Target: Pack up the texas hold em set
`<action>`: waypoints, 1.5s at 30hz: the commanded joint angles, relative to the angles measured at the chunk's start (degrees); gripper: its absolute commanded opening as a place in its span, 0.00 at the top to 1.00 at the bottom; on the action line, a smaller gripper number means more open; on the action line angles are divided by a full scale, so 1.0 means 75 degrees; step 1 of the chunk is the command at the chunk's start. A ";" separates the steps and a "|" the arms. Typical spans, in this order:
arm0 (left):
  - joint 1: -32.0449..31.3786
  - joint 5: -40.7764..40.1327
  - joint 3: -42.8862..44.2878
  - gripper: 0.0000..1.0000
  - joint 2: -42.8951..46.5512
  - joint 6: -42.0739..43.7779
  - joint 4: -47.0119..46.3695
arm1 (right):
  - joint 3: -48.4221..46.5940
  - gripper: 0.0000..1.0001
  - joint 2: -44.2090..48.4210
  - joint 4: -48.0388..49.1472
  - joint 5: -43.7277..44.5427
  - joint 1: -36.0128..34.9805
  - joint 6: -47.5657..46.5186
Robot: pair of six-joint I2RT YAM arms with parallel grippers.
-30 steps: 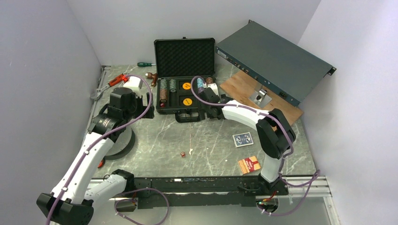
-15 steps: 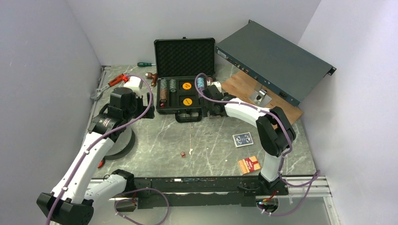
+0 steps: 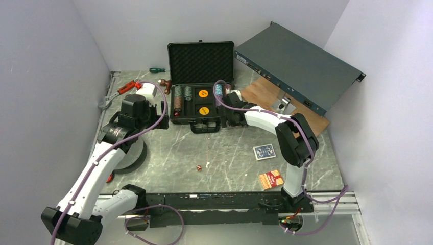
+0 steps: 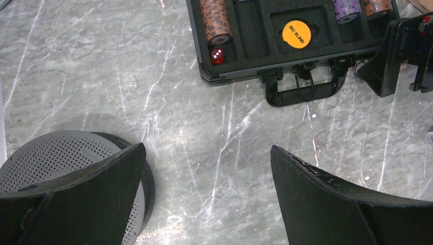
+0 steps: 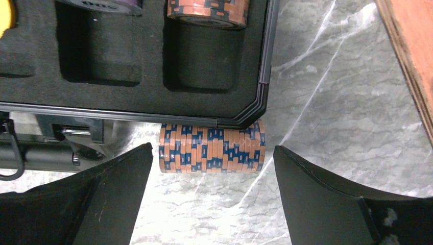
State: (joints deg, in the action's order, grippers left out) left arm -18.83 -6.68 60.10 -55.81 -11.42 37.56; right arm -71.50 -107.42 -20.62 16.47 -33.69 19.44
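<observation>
The black case (image 3: 173, 113) lies open at the back, its foam lid (image 3: 200, 62) upright. Chip stacks, two orange buttons and a red die (image 4: 217, 56) sit in its slots. An orange-and-blue striped chip stack (image 5: 212, 150) lies on its side on the table against the case's front right corner. My right gripper (image 5: 212, 148) is open, one finger on each side of this stack, touching neither end. My left gripper (image 4: 207, 148) is open over bare table left of the case handle (image 4: 301, 92). A blue deck (image 3: 264, 151), a red deck (image 3: 271, 178) and a small die (image 3: 199, 167) lie on the table.
A long grey-green rack box (image 3: 298, 61) leans at the back right over a wooden board (image 3: 258, 94). A screwdriver (image 3: 156, 69) and a red-handled wrench (image 3: 126, 87) lie at the back left. A perforated round disc (image 4: 56, 163) sits under my left arm.
My right gripper has shifted slightly toward the case's front right corner and its jaws have narrowed a little. The left arm has barely moved.
</observation>
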 commanded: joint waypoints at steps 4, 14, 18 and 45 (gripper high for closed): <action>-0.0021 0.0105 0.0045 0.02 0.0000 0.0066 -0.0168 | -0.0134 0.11 -0.0193 0.0253 -0.0145 0.0080 -0.0096; -0.0021 0.0084 0.0048 0.03 -0.0009 0.0066 -0.0162 | -0.0097 0.34 -0.0297 0.0253 0.0055 0.0096 -0.0086; -0.0021 0.0073 0.0041 0.03 -0.0001 0.0078 -0.0168 | -0.0032 0.42 -0.0216 0.0164 -0.0028 0.0088 -0.0084; -0.0021 0.0004 0.0026 0.04 0.0023 0.0068 -0.0168 | 0.0076 0.37 0.0449 0.0482 -0.3173 -0.1966 -0.3293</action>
State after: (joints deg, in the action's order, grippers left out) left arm -18.85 -6.70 60.10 -56.10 -11.42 37.56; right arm -66.96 -103.02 -22.17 -5.45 -49.08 -0.01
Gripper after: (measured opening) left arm 0.964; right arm 0.702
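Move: The loose orange-and-blue chip stack lies directly under the right hand, about 1 cm below and lengthwise between the open fingers, against the case's front right corner. The case's middle is some 11 cm farther out and 12 cm left; its handle is about 12 cm left and 2 cm back. The card box lies roughly 15 cm back and 12 cm right, the red die about 22 cm back and 15 cm left. From the left hand, the stack is about 27 cm right, 10 cm ahead and 21 cm below. The right fingers pinch the chip stack end to end after sinking about 1 cm, closing by roughly a fifth of their range and then keeping that grip. The hand next pulls the stack back some 13 cm and left about 11 cm, away from the case's corner and towards the die, turning about 40 degrees counter-clockwise; it rises a couple of centimetres on the way and sinks about 1 cm at the end. ##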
